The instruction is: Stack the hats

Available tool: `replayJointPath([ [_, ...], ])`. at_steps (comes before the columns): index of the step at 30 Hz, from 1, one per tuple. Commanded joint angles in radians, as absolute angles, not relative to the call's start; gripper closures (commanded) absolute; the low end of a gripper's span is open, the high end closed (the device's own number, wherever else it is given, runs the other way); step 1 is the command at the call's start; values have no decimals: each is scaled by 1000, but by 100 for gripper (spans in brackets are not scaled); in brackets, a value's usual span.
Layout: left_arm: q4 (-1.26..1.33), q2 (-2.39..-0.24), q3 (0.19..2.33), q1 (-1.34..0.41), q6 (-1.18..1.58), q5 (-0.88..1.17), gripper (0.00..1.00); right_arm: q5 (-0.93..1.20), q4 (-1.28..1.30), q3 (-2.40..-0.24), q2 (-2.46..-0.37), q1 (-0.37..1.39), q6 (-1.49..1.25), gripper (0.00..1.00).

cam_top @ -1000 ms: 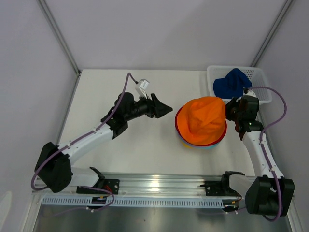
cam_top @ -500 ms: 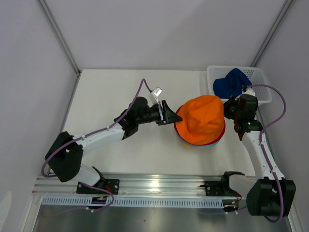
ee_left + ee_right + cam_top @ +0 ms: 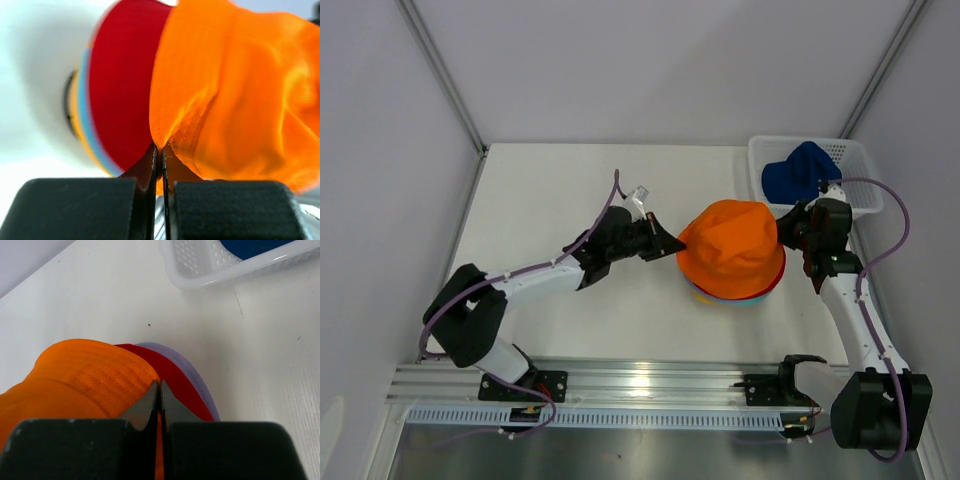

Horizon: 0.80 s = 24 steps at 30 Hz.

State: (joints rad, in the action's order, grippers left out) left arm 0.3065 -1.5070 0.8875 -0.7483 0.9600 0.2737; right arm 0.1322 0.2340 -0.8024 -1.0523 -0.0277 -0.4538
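The orange hat (image 3: 732,245) sits on top of a stack in the middle right of the table. My left gripper (image 3: 675,243) is shut on the left edge of its brim; the left wrist view shows the orange hat (image 3: 240,90) fabric pinched between the closed fingers of the left gripper (image 3: 160,150). Under it lie the red hat (image 3: 120,85), a teal brim (image 3: 86,115) and a yellow brim (image 3: 75,117). My right gripper (image 3: 782,232) is shut on the orange brim's right edge (image 3: 75,375), over the red hat (image 3: 175,380) and the lavender hat (image 3: 197,377). The dark blue hat (image 3: 800,170) lies in the basket.
The white mesh basket (image 3: 860,160) stands at the back right corner, right behind my right wrist. It also shows at the top of the right wrist view as the basket (image 3: 200,270). White walls close in the table's left, right and far sides.
My left arm has reached right to the stack and its gripper has gone from open to shut on the orange brim. The orange hat's crown has shifted a little. The right arm has barely moved.
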Motion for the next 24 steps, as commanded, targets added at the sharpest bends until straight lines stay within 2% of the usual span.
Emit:
replayJointPath([
  [1,291,-1575,839,-730,930,221,99,124,206,-782,-1066,-26,-437,100],
  [6,316,-1696,827,-738,922,262,99,117,209,-769,-1095,-25,-423,100],
  [14,356,-1683,785,-772,769,320,97,112,256,-787,-1152,-25,-381,100],
  [17,368,-1609,778,-827,668,321,87,126,236,-796,-1169,-26,-367,100],
  [22,233,-1533,827,-904,604,272,78,195,178,-871,-1268,-20,-356,100],
  [24,204,-1502,810,-904,618,243,68,221,157,-919,-1327,-6,-333,100],
])
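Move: Just under both hands, which already pinch opposite edges of the orange hat, is the stack. From the left hand, the orange hat's middle is about 11 cm to the right and 1 cm back, roughly level in height; the red hat is 12 cm right, 2 cm back, some 7 cm lower. From the right hand, the orange middle is 11 cm left and 8 cm back, and the navy hat in the basket 13 cm ahead, 6 cm right, 14 cm below. Lowering its pinched edge of the orange hat about 6 cm down onto the red hat's left side, the left hand then spreads its fingers about a third open, lets go and draws back some 7 cm along the stack's left side, its wrist turning clockwise. The right hand keeps its pinch, sinks 2 to 3 cm and at the end eases about as far forward. ##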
